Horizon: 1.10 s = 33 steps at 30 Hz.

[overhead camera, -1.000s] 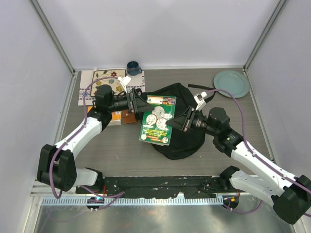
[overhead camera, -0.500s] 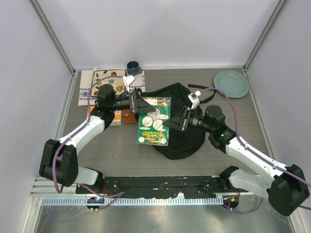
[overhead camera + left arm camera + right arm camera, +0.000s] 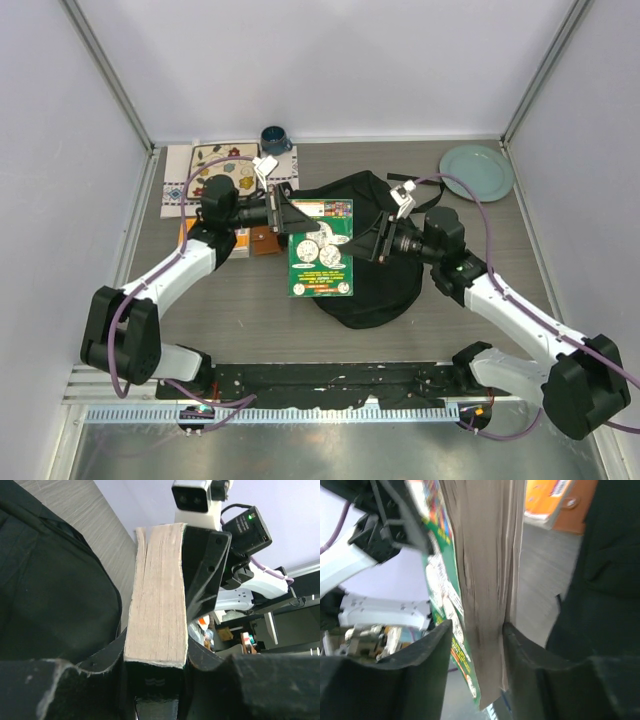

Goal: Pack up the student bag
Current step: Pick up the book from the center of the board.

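A thick book with a green cover [image 3: 322, 248] hangs above the student bag [image 3: 385, 295], a black backpack lying flat at mid-table. My left gripper [image 3: 289, 215] is shut on the book's top left edge. In the left wrist view both jaws press the page block [image 3: 157, 590] of the book, with the left gripper [image 3: 156, 655] round it. My right gripper [image 3: 364, 241] straddles the book's right edge. In the right wrist view one right finger [image 3: 520, 645] touches the pages [image 3: 487, 555], and a gap separates the other from the cover. The right gripper [image 3: 477, 630] counts as open.
At the back right lies a teal plate [image 3: 476, 172]. A dark blue cup [image 3: 276, 139] and a patterned board [image 3: 222, 168] sit at the back left. An orange item [image 3: 238, 241] and a small brown thing [image 3: 265, 241] lie under the left arm. A bag strap [image 3: 408, 181] trails backwards.
My left gripper has shut on the book's left edge. The book has swung squarer. The right gripper's jaws have slackened around the book.
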Each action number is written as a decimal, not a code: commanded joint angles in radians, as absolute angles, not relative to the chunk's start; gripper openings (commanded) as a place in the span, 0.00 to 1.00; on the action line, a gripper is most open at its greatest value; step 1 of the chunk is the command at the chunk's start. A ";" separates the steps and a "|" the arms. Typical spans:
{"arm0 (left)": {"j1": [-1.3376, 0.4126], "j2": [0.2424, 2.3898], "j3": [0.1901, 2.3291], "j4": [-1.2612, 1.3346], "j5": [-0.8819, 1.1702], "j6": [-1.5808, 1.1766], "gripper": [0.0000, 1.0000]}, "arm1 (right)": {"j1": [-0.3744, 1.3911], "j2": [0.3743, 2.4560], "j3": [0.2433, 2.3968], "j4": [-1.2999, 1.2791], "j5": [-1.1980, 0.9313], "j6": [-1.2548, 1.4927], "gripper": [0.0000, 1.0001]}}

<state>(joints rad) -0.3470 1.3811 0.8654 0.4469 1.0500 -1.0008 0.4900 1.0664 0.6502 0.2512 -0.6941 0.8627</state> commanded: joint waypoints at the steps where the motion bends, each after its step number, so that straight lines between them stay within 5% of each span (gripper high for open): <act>1: -0.362 1.339 0.864 0.512 1.036 -1.023 0.00 | 0.451 0.997 0.719 0.094 -0.451 0.779 0.61; 4: -0.362 1.304 0.871 0.428 0.905 -0.976 0.00 | 0.449 0.924 0.686 0.006 -0.309 0.802 0.73; 14: -0.362 1.169 0.805 0.432 0.414 -1.098 0.00 | 0.454 0.606 0.414 0.102 -0.308 1.105 0.74; 33: -0.505 1.186 0.660 0.774 0.161 -1.302 0.00 | 0.620 0.885 0.302 0.681 -0.238 1.390 0.79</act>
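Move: The green book hangs between both hands, over the black bag: its middle is about 5 cm back and 4 cm to the right of the left hand, and some 5 cm to the right hand's left. The bag's middle lies roughly 12 cm right and 6 cm back of the left hand, 21 cm below it; from the right hand, 4 cm right, 2 cm back and 18 cm below. The brown wallet is about 11 cm left and 4 cm back of the left hand, 23 cm down. The green book passes to the left hand alone: the right fingers open wide and come free of its right edge, swing forward and some 7 cm right, draw back, then sink and return halfway left, tipping down. The left fingers keep their pinch on the left edge, carrying the book about 6 cm forward over the bag and turning it some 40 degrees counter-clockwise. ##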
